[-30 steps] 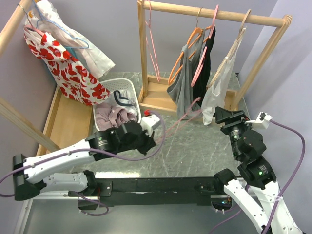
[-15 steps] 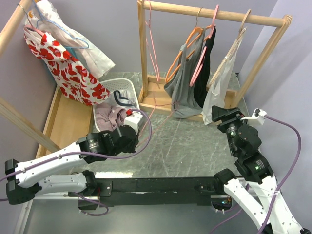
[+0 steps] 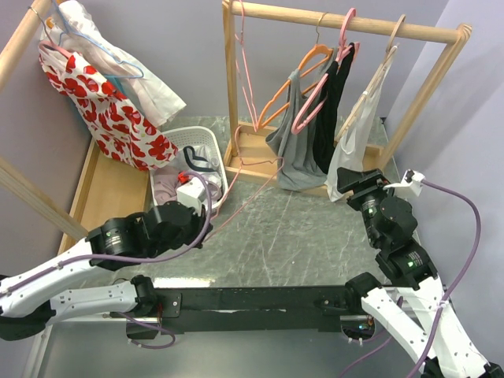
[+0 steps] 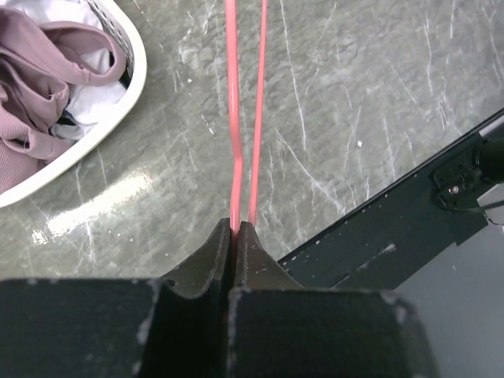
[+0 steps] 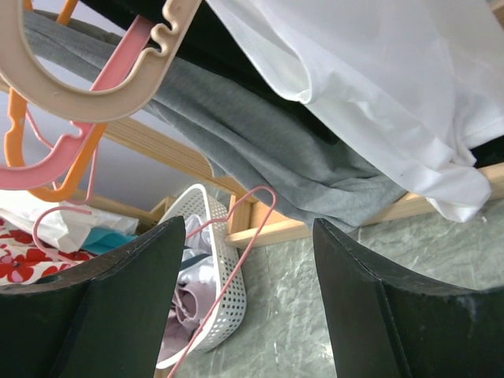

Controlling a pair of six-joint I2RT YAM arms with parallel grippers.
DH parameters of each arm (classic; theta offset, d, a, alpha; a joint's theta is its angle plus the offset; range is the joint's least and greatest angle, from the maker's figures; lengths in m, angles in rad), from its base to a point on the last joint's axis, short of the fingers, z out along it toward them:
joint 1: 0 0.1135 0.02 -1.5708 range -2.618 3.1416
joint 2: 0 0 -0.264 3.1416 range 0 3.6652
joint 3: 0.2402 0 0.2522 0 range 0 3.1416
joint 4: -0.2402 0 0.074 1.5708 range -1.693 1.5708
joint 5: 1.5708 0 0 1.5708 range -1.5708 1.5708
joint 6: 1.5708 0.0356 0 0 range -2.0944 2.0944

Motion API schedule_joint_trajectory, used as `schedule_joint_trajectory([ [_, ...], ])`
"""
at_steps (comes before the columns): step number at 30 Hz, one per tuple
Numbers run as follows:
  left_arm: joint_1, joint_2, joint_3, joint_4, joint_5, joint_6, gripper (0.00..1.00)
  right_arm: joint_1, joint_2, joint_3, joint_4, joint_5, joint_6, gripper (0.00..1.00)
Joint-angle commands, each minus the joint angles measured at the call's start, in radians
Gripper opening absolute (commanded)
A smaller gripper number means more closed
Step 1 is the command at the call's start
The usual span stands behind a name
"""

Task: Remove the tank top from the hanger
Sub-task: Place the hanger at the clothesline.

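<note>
My left gripper [image 3: 203, 211] is shut on the bottom wire of a bare pink wire hanger [image 3: 250, 185], low over the marble table. In the left wrist view the left gripper [image 4: 239, 228] pinches one of the pink wire hanger's [image 4: 232, 94] two strands. One shoulder corner of the hanger ends just short of a grey tank top [image 3: 298, 146], which hangs from the wooden rail on an orange hanger [image 3: 309, 57]. My right gripper [image 3: 361, 181] stands open and empty below the clothes; in its own view the right gripper [image 5: 248, 230] faces the grey tank top's [image 5: 276, 150] hem.
A black garment [image 3: 329, 110] on a pink plastic hanger and a white one [image 3: 352, 138] on a beige hanger share the wooden rack [image 3: 362, 26]. A white basket [image 3: 195, 135] of mauve clothes stands left of it. A red-flowered garment [image 3: 102, 106] hangs far left.
My left arm has pulled back to the near left, dragging the pink wire hanger away from the grey tank top. The grey top has swung back under the rail. The right gripper stays open.
</note>
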Motion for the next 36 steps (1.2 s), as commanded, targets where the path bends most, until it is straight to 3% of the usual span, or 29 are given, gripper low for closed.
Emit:
schedule_joint_trajectory([
  [1,-0.004,0.001,0.049,-0.033,0.03,0.019,0.01,-0.004,0.019,0.01,0.057,-0.013,0.007,0.74],
  [10,-0.002,-0.025,0.092,-0.158,0.008,0.001,0.01,-0.003,0.028,-0.004,0.077,-0.018,0.012,0.74],
  [17,-0.004,0.004,0.158,-0.193,-0.144,-0.008,0.01,-0.004,0.046,0.007,0.078,-0.035,0.018,0.74],
  [21,-0.004,0.099,0.17,-0.175,-0.318,-0.051,0.01,-0.004,0.042,0.016,0.068,-0.023,0.012,0.74],
  [28,-0.001,0.338,0.296,-0.129,-0.506,-0.031,0.01,-0.006,0.016,0.011,0.051,-0.007,0.01,0.74],
  [36,0.047,0.487,0.443,-0.044,-0.5,0.026,0.01,-0.007,-0.014,0.002,0.032,0.01,0.001,0.75],
])
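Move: My left hand already grips the empty pink hanger. The left end of the clothesline lies some 34 cm ahead, 7 cm right and 30 cm above it. The hung pink hanger there is about as far ahead and right, 20 above; the orange hanger is about 33 ahead, 25 right and 12 up. The basket sits roughly 22 ahead, 10 left and 20 below. From my right hand the clothesline's left end is some 23 ahead, 27 left, 23 up. Keeping the hanger pinched between shut fingers, I ease my left hand about 4 cm to its left with a slight draw back, then sweep it forward some 10 cm towards the clothesline, bearing back to the right on the way. The wrist swings about 20 degrees counter-clockwise while its left side rises about as much and the fingers tip up a little. ##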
